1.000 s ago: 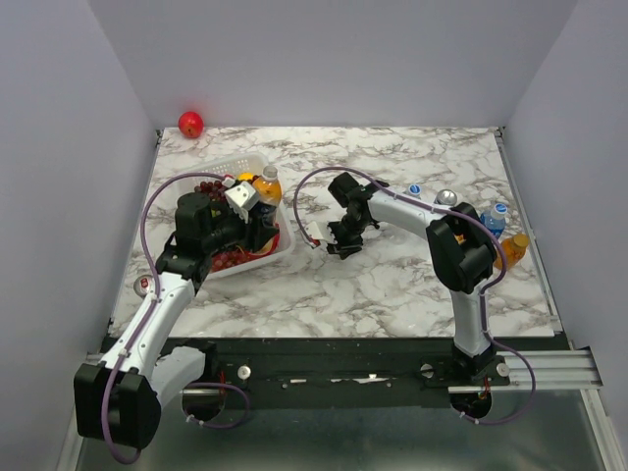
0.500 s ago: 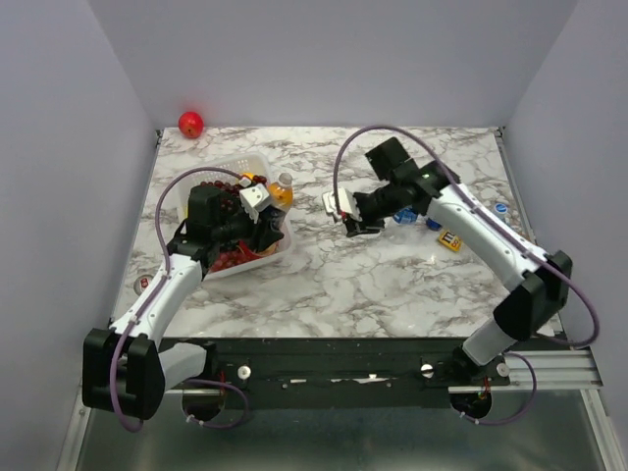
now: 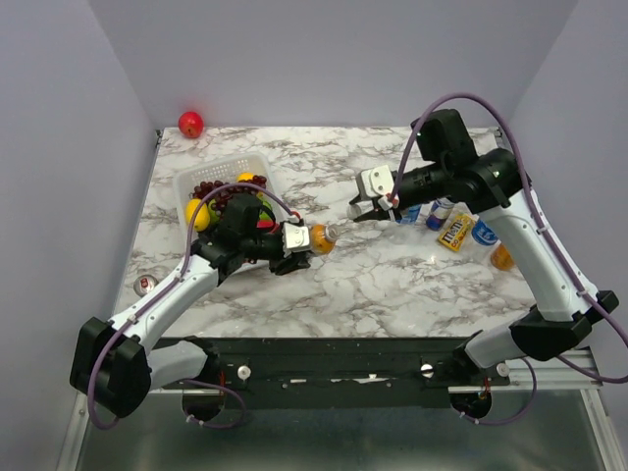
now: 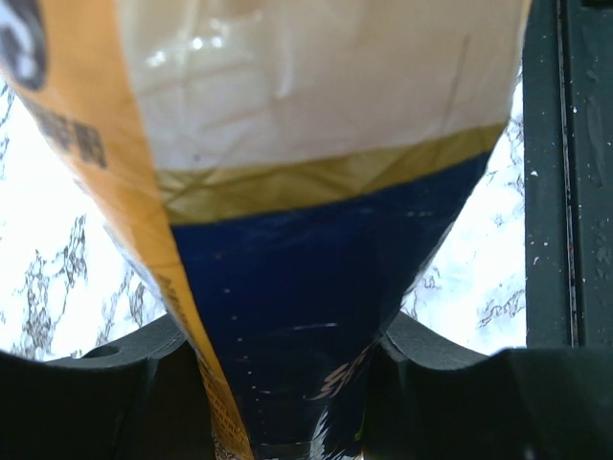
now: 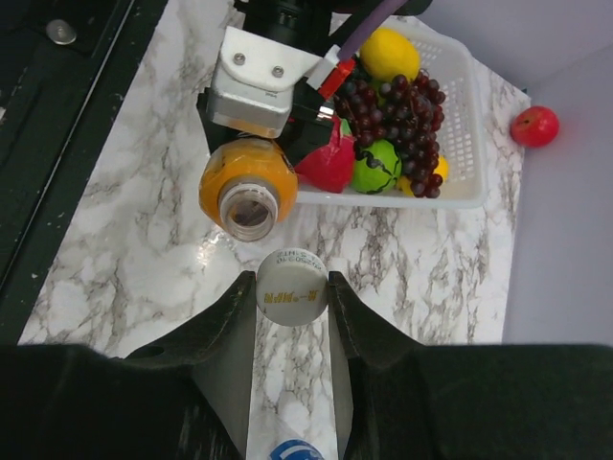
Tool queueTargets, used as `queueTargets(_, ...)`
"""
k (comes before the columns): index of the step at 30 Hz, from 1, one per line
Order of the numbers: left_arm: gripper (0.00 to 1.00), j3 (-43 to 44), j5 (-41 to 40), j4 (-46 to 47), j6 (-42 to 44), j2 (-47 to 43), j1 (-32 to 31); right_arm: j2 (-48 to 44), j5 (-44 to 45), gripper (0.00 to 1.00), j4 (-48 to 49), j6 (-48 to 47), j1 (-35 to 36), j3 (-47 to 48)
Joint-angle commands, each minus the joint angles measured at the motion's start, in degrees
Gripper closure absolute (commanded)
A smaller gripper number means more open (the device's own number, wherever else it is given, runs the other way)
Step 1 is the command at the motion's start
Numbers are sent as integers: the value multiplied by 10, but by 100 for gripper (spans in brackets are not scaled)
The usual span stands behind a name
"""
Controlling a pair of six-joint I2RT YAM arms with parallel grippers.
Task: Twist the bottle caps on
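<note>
My left gripper (image 3: 297,241) is shut on an orange drink bottle (image 3: 316,238) and holds it level above the table, its open mouth (image 3: 333,234) pointing right. In the left wrist view that bottle (image 4: 316,192) with its dark blue label fills the frame between the fingers (image 4: 115,383). My right gripper (image 3: 365,207) is shut on a white bottle cap (image 5: 292,296), a short gap to the right of the mouth (image 5: 247,211) and facing it. Two clear bottles (image 3: 410,211) with blue labels and another orange bottle (image 3: 502,257) stand at the right. A blue cap (image 5: 292,450) lies below the right fingers.
A white basket (image 3: 228,167) with a lemon (image 3: 198,213), grapes (image 5: 393,105) and other fruit sits at the back left, close behind the left arm. A red apple (image 3: 190,124) lies in the far left corner. A yellow candy packet (image 3: 453,233) lies among the bottles.
The left gripper carried the orange bottle from beside the basket toward the table's middle and tipped it level. The right arm rose high above the table, its gripper still holding the cap.
</note>
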Motion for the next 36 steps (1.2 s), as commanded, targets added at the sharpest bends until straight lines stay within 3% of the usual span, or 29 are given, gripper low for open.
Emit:
queueTargets(1,100,-10,10,44,-10,-10,-17,-11,2,65,-69,-59,26,-16)
queueTargets(9,100,-8,9,62,-32,-12,-37,-21,36,65,-32,-49,51,-42)
queueTargets(36,100,9,5,44,23,-19,-44,-19,92,66,40,-82,94,-97)
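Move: The orange bottle's open mouth, which my right hand's cap goes to, lies about 4 cm to the left of that hand, 3 cm back and 6 cm below. A blue bottle stands some 14 cm ahead of my right hand, 13 cm to its right and 27 cm lower. From my left hand, which holds the orange bottle, that cap is about 8 cm to the right, 1 cm ahead and 20 cm up; the fruit basket lies about 15 cm ahead, 15 cm left and 11 cm lower. I bring the gripped white cap down about 5 cm, back 3 cm and a little left to the orange bottle's mouth, quickly at first and then creeping, my right fingers tipping some 8 degrees further down and turning slightly counter-clockwise. My left hand keeps its grip on the bottle and eases it 2 cm right, towards the cap, and 1 cm back, rising a touch, then settles back down and slightly left. ##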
